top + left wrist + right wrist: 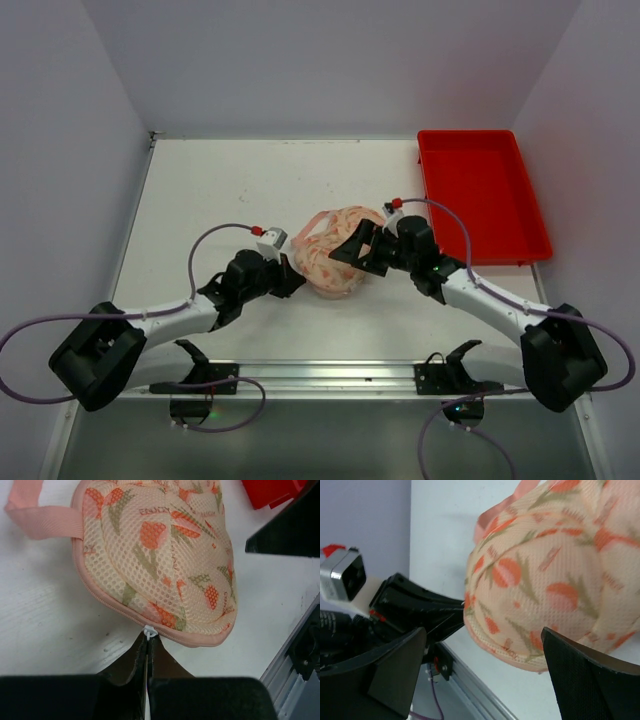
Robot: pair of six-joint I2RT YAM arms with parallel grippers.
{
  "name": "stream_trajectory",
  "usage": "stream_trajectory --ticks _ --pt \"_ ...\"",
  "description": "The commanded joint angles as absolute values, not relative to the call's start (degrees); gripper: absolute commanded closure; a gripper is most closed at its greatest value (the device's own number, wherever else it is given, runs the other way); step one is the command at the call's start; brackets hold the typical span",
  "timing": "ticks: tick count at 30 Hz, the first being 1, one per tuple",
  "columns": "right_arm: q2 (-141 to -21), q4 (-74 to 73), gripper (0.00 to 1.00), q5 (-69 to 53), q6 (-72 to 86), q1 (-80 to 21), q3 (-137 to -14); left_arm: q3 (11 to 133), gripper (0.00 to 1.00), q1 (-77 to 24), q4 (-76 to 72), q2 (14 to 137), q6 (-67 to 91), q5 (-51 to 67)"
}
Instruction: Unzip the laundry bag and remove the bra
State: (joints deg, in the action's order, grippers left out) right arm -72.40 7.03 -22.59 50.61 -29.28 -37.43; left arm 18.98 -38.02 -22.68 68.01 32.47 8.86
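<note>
The floral peach laundry bag (335,258) lies mid-table between both arms, zipped along its pink edge. In the left wrist view, my left gripper (148,639) is shut on the small white zipper pull (149,631) at the bag's (165,555) near rim. My right gripper (350,248) stands open at the bag's right side. In the right wrist view, its two fingers straddle the bag's (555,575) lower lobe without pinching it. The left gripper's black fingers (420,612) meet the bag's edge there. The bra is hidden.
A red tray (480,195) sits at the back right, its corner showing in the left wrist view (270,492). A pink strap (45,520) trails from the bag's far left. The metal rail (330,375) runs along the near table edge. White walls enclose three sides.
</note>
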Motion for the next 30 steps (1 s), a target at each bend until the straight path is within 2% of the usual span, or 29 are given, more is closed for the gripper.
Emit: stream_trajectory --ticks 1,5,7,12,16,26,30 --pt "-66.37 8.69 0.01 -11.87 59.74 -33.65 -30.62 22.50 1.00 -40.07 -26.45 70.22 38.49 5.72" --pt "-60.22 8.97 0.01 -6.69 67.93 -37.17 -26.28 25.04 1.00 -42.18 -26.45 72.42 41.65 4.31" --pt "-59.77 8.27 0.01 -3.97 66.89 -38.49 -26.80 26.98 1.00 -43.76 -26.46 74.35 41.92 4.74" --pt "-59.59 6.85 0.01 -4.83 73.37 -39.81 -25.84 29.35 1.00 -45.97 -25.57 76.20 44.47 2.03" --pt "-60.37 10.28 0.01 -2.55 79.97 -41.75 -23.99 30.41 1.00 -46.84 -26.28 76.99 46.23 1.85" --pt "-63.19 9.85 0.01 -2.03 83.76 -44.30 -26.80 34.54 1.00 -46.93 -21.45 77.43 44.39 -4.75" --pt "-66.34 14.06 0.01 -2.11 87.36 -44.38 -26.28 34.45 1.00 -46.93 -21.53 76.73 44.91 -5.02"
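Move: The laundry bag's near corner, the free end of its zipped edge, lies about 8 cm back, 2 cm left and 8 cm below the open right hand, and roughly 10 cm right and 3 cm back of the left hand, slightly below it. The bag's middle is some 9 cm to the left hand's right and 7 cm ahead, about level. Its pink strap stands about 13 cm ahead and 3 cm right of the left hand. The laundry bag, still held by its white zip pull in the shut left fingers, is carried about 6 cm to the right, then forward and up by some 3 cm each. The right hand, wide open, backs off about 6 cm and sinks 3 cm to the bag's near side, tipping down nearly 20 degrees and turning clockwise, without closing. ##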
